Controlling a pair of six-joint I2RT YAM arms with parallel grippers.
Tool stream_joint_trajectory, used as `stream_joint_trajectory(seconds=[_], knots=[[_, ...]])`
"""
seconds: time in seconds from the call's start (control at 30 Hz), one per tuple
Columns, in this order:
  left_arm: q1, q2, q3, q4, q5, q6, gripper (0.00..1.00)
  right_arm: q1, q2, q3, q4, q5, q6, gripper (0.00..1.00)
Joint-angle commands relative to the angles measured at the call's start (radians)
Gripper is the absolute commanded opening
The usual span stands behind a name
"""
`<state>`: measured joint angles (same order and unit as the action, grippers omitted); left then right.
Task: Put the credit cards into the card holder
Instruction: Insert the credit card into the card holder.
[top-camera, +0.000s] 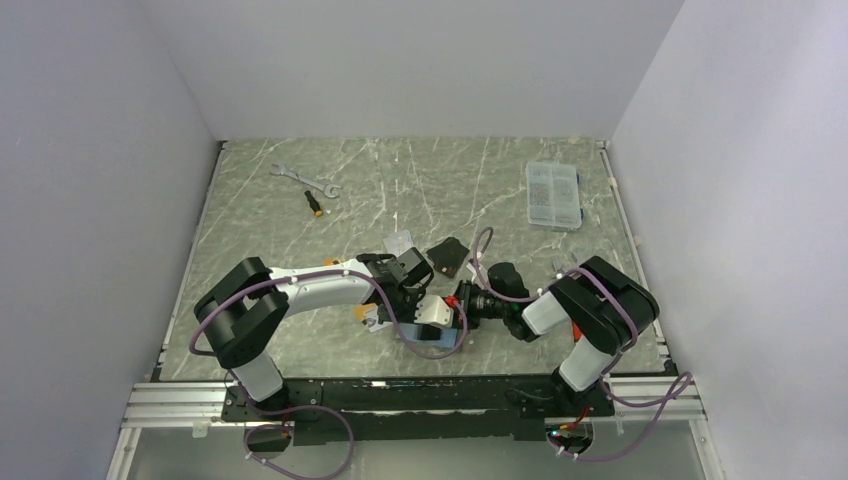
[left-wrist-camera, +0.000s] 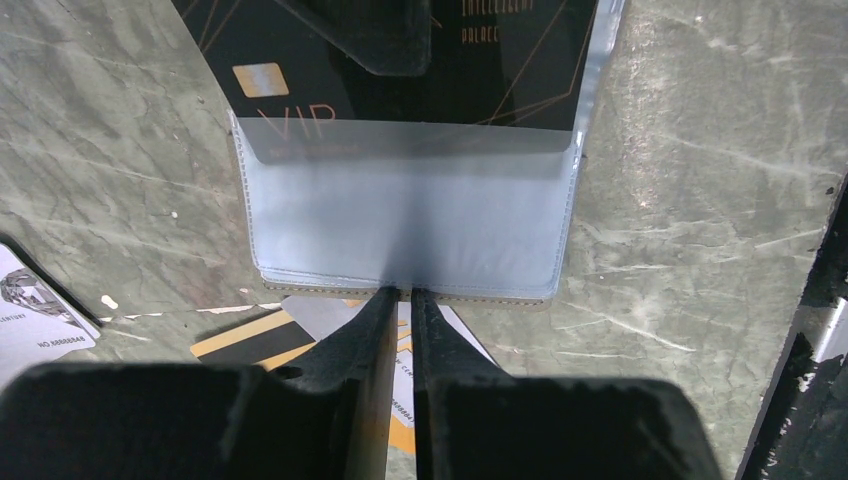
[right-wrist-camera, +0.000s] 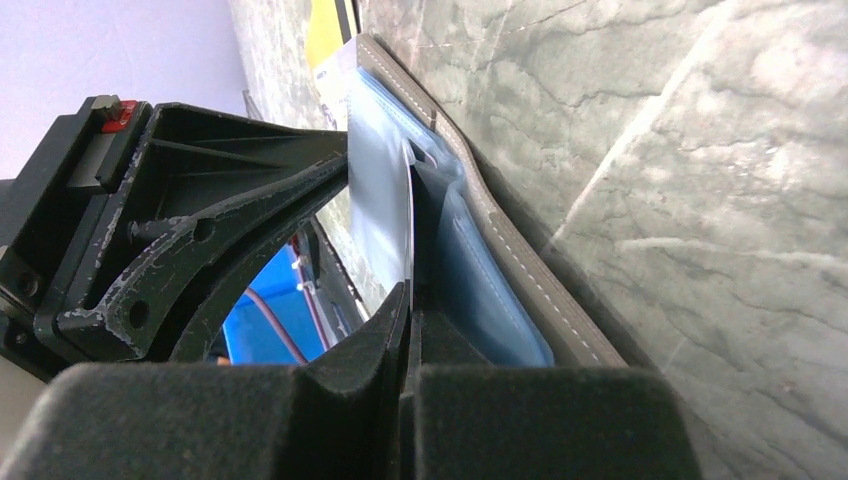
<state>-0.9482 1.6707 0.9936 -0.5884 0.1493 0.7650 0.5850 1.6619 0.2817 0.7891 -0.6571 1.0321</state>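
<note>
The card holder (left-wrist-camera: 405, 230) lies open on the table, a pale blue clear sleeve facing up over its grey cover (right-wrist-camera: 490, 240). My left gripper (left-wrist-camera: 401, 292) is slightly open at the sleeve's near edge. A black credit card (left-wrist-camera: 480, 70) marked VIP sits partly inside that sleeve. My right gripper (right-wrist-camera: 410, 290) is shut on this card, seen edge-on (right-wrist-camera: 410, 210), and one finger (left-wrist-camera: 375, 35) shows over it. A gold-orange card with a black stripe (left-wrist-camera: 250, 342) lies under the holder's edge. A silver card (left-wrist-camera: 25, 310) lies to the left. Both grippers meet at the holder (top-camera: 440, 322).
A wrench (top-camera: 305, 180) and a small black-orange tool (top-camera: 315, 203) lie at the back left. A clear compartment box (top-camera: 553, 194) stands at the back right. A black pouch (top-camera: 448, 255) lies just behind the grippers, a pale card (top-camera: 398, 243) beside it.
</note>
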Motion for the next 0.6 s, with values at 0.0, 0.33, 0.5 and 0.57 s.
stream_joint_trajectory(seconds=[0.0,0.33,0.5,0.57], knots=[[-0.012,0.018,-0.014,-0.016,0.048,0.003,0.14,0.043,0.026,-0.048,0.092,0.113,0.028,0.00],[-0.020,0.016,-0.010,-0.022,0.058,0.000,0.14,0.097,-0.055,-0.036,-0.098,0.233,0.018,0.03],[-0.019,0.005,-0.020,-0.019,0.058,0.002,0.13,0.108,-0.193,-0.004,-0.368,0.308,-0.035,0.34],[-0.018,-0.011,-0.029,-0.004,0.060,0.003,0.12,0.111,-0.258,0.003,-0.468,0.331,-0.055,0.46]])
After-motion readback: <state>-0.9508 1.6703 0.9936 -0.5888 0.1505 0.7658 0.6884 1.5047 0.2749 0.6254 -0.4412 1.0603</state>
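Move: The right hand has the black card pinched, its leading edge already under the lip of the card holder's clear pocket; the open holder's middle lies level with this hand, about 3 cm to its left and 2 cm below. The dark card stack is some 15 cm ahead of it, the white card roughly 19 cm ahead and 11 cm left. From the left hand, at the holder's left edge, the holder's middle is about 6 cm right, 1 cm below; the loose gold-and-white cards lie 4 cm left, 1 cm ahead. The right fingers let go of the black card: they keep it pinched at first, then open to over a third of their range, one finger to either side of it. The hand otherwise stays almost in place, easing about half a centimetre back and to the left while the wrist turns some 5 degrees clockwise and dips the fingertips a little. The left hand stays still and keeps its nearly shut fingers on the left edge of the clear sleeve. ##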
